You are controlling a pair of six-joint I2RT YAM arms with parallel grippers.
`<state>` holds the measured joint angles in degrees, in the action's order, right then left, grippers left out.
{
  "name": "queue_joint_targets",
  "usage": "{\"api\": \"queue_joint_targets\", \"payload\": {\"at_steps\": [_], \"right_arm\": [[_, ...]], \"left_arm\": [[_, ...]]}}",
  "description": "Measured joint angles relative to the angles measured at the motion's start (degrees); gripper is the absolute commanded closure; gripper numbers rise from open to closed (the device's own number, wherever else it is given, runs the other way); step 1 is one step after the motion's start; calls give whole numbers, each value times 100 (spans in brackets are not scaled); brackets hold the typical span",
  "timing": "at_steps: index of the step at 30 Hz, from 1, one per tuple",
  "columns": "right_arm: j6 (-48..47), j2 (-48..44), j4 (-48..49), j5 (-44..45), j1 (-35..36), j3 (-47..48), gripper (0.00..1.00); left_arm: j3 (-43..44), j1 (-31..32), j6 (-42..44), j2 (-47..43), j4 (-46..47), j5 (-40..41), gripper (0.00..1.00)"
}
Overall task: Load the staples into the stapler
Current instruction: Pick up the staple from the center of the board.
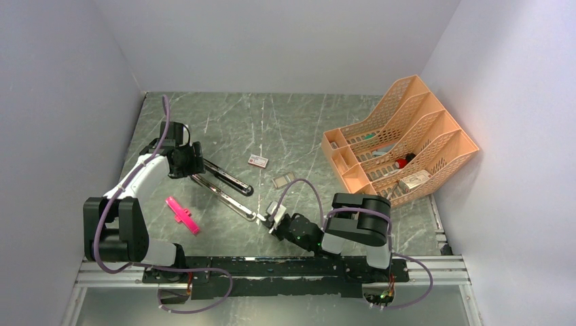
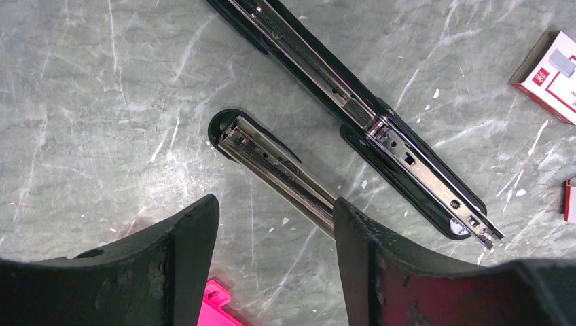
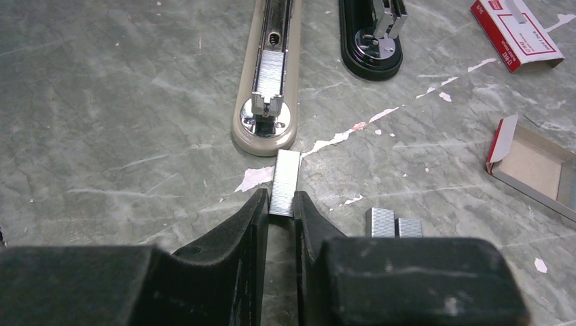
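Two staplers, one black and one beige, lie swung open side by side on the table. In the right wrist view the beige stapler's rail tip points at me, with staples lying in its channel. My right gripper is shut on a silvery strip of staples, held just short of that tip. My left gripper stands open at the beige stapler's far end. One of its fingers overlaps the chrome inner arm, and the arm's end and the table show between the fingers.
Two loose staple strips lie right of my right fingers. The red-and-white staple box and its open tray sit beyond. A pink plastic piece lies near the left arm. An orange file rack stands at the right.
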<state>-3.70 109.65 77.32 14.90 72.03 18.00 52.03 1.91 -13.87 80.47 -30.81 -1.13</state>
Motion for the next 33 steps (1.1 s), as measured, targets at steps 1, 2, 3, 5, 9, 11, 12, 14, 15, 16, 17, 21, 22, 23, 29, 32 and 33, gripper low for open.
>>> {"api": "queue_joint_targets", "payload": {"at_steps": [1,2,3,5,9,11,12,14,15,16,17,21,22,23,29,32,33], "right_arm": [[-2,0,0,2,0,0,88],[0,0,0,7,0,0,89],[-2,-2,0,11,0,-2,91],[-2,-26,-9,17,0,-13,93],[-20,-260,-199,160,0,-140,96],[-46,-439,-348,256,0,-190,98],[-68,-573,-466,295,0,-195,98],[-138,-868,-625,365,0,-190,99],[-166,-988,-686,385,0,-175,100],[-203,-1132,-807,404,0,-127,100],[-243,-1259,-922,413,0,-57,100],[-328,-1644,-1502,420,0,389,100],[-332,-1716,-1679,411,0,527,100],[-332,-1779,-1856,396,0,662,100],[-317,-1880,-2675,330,0,1276,100],[-317,-1878,-2931,295,0,1394,100],[-315,-1880,-2970,286,0,1394,100]], "left_arm": [[0,0,0,0,0,0,33],[0,0,0,0,0,0,33],[0,0,2,0,0,0,33],[0,0,2,0,2,0,33],[0,0,2,0,0,0,33],[0,0,0,0,0,0,33],[0,0,2,0,0,0,33],[0,0,0,0,0,0,33],[0,0,0,0,0,0,33],[0,0,0,0,0,2,32],[0,0,0,0,0,4,32],[0,-9,-2,0,0,33,32],[0,-13,-2,0,0,48,31],[0,-20,-4,0,0,50,31],[-2,-22,-7,0,7,94,30],[-4,-22,-31,2,9,136,30],[-4,-22,-42,9,9,157,30]]}}
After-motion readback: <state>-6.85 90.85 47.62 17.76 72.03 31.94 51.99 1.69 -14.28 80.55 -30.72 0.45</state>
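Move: The right hand already pinches one end of the staple strip, low on the board. The grey stapler's near end lies about 5 cm to its left and 3 cm ahead, at nearly the same height; the black stapler's near end is some 9 cm ahead and 5 cm left, two loose strips about 4 cm ahead and 2 cm right. From the left hand, the grey stapler's near end is roughly 18 cm right, 13 cm back and 5 cm below. Keeping its pinch on the end of the staple strip, the right hand first backs off to the right by about 1.5 cm, away from the grey stapler's near end, just as it begins to rise. It then climbs to some 10 cm above its start while swinging back left and slightly forward, ending over the grey stapler's near end with the fingers still shut and tipped up only about 5 degrees, the strip still sticking out ahead of them. ##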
